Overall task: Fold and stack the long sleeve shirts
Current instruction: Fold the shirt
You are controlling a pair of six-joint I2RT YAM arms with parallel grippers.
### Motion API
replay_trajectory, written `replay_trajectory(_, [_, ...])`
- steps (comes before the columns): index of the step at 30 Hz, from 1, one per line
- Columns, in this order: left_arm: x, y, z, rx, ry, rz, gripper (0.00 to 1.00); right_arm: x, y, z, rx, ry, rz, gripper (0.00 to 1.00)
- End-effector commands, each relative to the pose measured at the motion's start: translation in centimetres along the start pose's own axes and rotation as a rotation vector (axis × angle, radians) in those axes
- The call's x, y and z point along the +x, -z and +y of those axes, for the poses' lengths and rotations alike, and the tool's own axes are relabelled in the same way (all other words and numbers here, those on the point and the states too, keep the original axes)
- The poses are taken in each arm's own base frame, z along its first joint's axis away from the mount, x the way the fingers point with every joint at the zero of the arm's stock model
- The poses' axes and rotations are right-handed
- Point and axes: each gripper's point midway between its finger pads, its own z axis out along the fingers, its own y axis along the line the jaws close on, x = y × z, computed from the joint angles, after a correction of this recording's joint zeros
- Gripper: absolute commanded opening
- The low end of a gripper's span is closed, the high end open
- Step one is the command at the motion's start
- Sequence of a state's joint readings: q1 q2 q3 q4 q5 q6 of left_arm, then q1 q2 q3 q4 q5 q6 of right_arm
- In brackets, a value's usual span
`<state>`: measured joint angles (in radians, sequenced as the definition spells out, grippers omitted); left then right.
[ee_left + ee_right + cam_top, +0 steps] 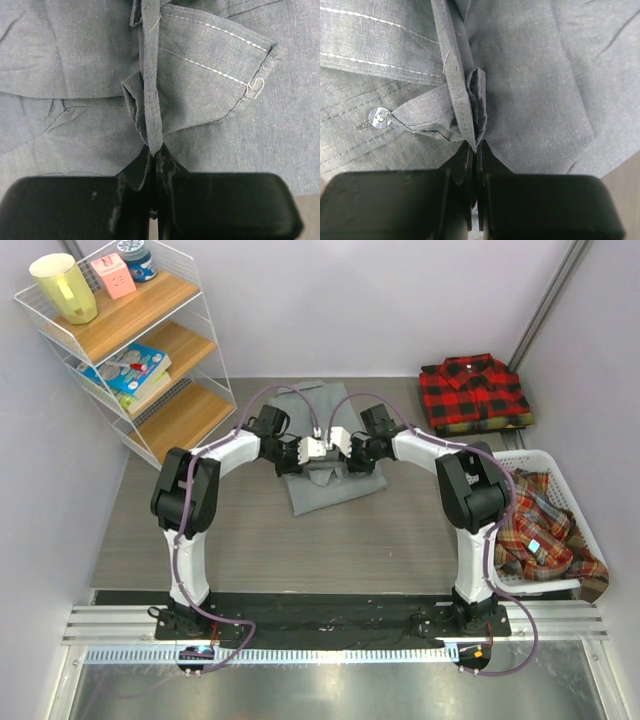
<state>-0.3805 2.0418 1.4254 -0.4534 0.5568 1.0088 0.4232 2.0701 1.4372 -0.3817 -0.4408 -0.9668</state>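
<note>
A plain grey long sleeve shirt [335, 490] lies partly folded at the middle of the table. My left gripper [303, 458] and right gripper [345, 455] meet close together over its middle. In the left wrist view the left gripper [156, 150] is shut on a pinched ridge of the grey shirt [75, 55], beside a stitched cuff [215, 70]. In the right wrist view the right gripper [476, 147] is likewise shut on a bunched fold of the grey shirt [530, 75], near a button [380, 118]. A folded red-and-black checked shirt [473, 392] rests at the back right.
A white basket [556, 476] at the right edge holds crumpled orange-brown-teal plaid shirts [540, 535]. A wire shelf with wooden boards [150, 350] stands at the back left, carrying a yellow cup [64, 287] and books. The checked shirt sits on another folded plaid one [490, 425].
</note>
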Motion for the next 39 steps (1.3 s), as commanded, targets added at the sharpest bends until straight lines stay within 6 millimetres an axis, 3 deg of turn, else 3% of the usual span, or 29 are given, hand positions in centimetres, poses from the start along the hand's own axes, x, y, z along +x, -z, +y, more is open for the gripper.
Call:
replay_trajectory(1, [1.9, 2.1, -6.0, 0.133, 0.059, 0.139, 0.02, 3.2, 1.4, 8.2, -0.145, -0.106, 0.213, 0.01])
replay_trajectory(2, [1.0, 2.8, -6.7, 0.136, 0.028, 0.126, 0.02, 2.3, 1.8, 9.3, -0.158, -0.111, 0.204, 0.01])
replay_trajectory(4, [1.2, 3.3, -9.5, 0.190, 0.048, 0.128, 0.01, 2.5, 2.3, 12.9, -0.226, -0.185, 0.211, 0.01])
replay_trajectory(5, [1.0, 3.5, -10.6, 0.217, 0.059, 0.125, 0.01, 1.5, 3.0, 14.0, -0.236, -0.191, 0.193, 0.01])
replay_trajectory(7, [0.4, 4.4, -12.1, 0.239, 0.078, 0.109, 0.02, 1.4, 3.7, 16.3, -0.284, -0.267, 0.189, 0.01])
replay_trajectory(8, [0.2, 4.6, -12.3, 0.239, 0.083, 0.102, 0.02, 1.1, 4.0, 16.6, -0.288, -0.281, 0.180, 0.01])
replay_trajectory(16, [-1.7, 6.1, -10.4, 0.204, 0.089, 0.103, 0.02, -1.3, 7.0, 14.9, -0.293, -0.277, 0.162, 0.01])
replay_trajectory(18, [-1.8, 6.1, -9.4, 0.184, 0.082, 0.113, 0.02, -1.6, 7.0, 13.8, -0.285, -0.275, 0.156, 0.01])
replay_trajectory(20, [-1.1, 5.5, -8.6, 0.178, 0.107, 0.125, 0.03, -0.4, 6.4, 13.2, -0.294, -0.303, 0.185, 0.02])
replay_trajectory(24, [0.2, 4.7, -6.9, 0.154, 0.138, 0.158, 0.12, 0.4, 5.4, 10.9, -0.273, -0.359, 0.214, 0.02])
replay_trajectory(25, [0.5, 4.6, -6.7, 0.152, 0.148, 0.162, 0.13, 0.4, 5.3, 10.6, -0.269, -0.373, 0.216, 0.29])
replay_trajectory(28, [0.9, 4.6, -6.4, 0.165, 0.180, 0.170, 0.18, 0.3, 5.5, 9.0, -0.250, -0.419, 0.209, 0.48])
replay_trajectory(31, [1.1, 4.9, -5.8, 0.135, 0.223, 0.165, 0.19, -0.3, 6.4, 6.8, -0.200, -0.477, 0.173, 0.79])
replay_trajectory(34, [0.6, 6.6, -4.3, 0.060, 0.325, 0.110, 0.23, -1.6, 8.4, 4.4, -0.141, -0.540, 0.105, 0.82])
replay_trajectory(38, [0.1, 10.3, -2.0, -0.068, 0.509, 0.001, 0.44, -2.1, 11.9, 2.2, -0.078, -0.614, 0.030, 0.84])
replay_trajectory(39, [-0.4, 12.1, -1.4, -0.124, 0.580, -0.030, 0.45, -2.0, 13.1, 1.9, -0.067, -0.631, 0.015, 0.84])
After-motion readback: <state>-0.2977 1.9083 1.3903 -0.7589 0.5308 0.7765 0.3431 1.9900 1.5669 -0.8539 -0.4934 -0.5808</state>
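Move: The grey shirt is already pinched at both sides by the closed hands, close to the table. Its middle lies about 8 cm to the right of the left hand and 5 cm ahead; from the right hand, 8 cm to the left and 5 cm ahead. The middle of its near edge is roughly 8 cm back of either hand. The red flannel shirt sits some 20 cm ahead and 25 cm right of the right hand. The grey shirt, still pinched by both hands, is pulled quickly back towards the bases, low over the table, about 13 to 15 cm. Both hands then rise a few centimetres while easing forward, sink again and open, the right much wider. Having let go, they part outward and upward, still drifting forward, fingertips tipped back towards the bases. ##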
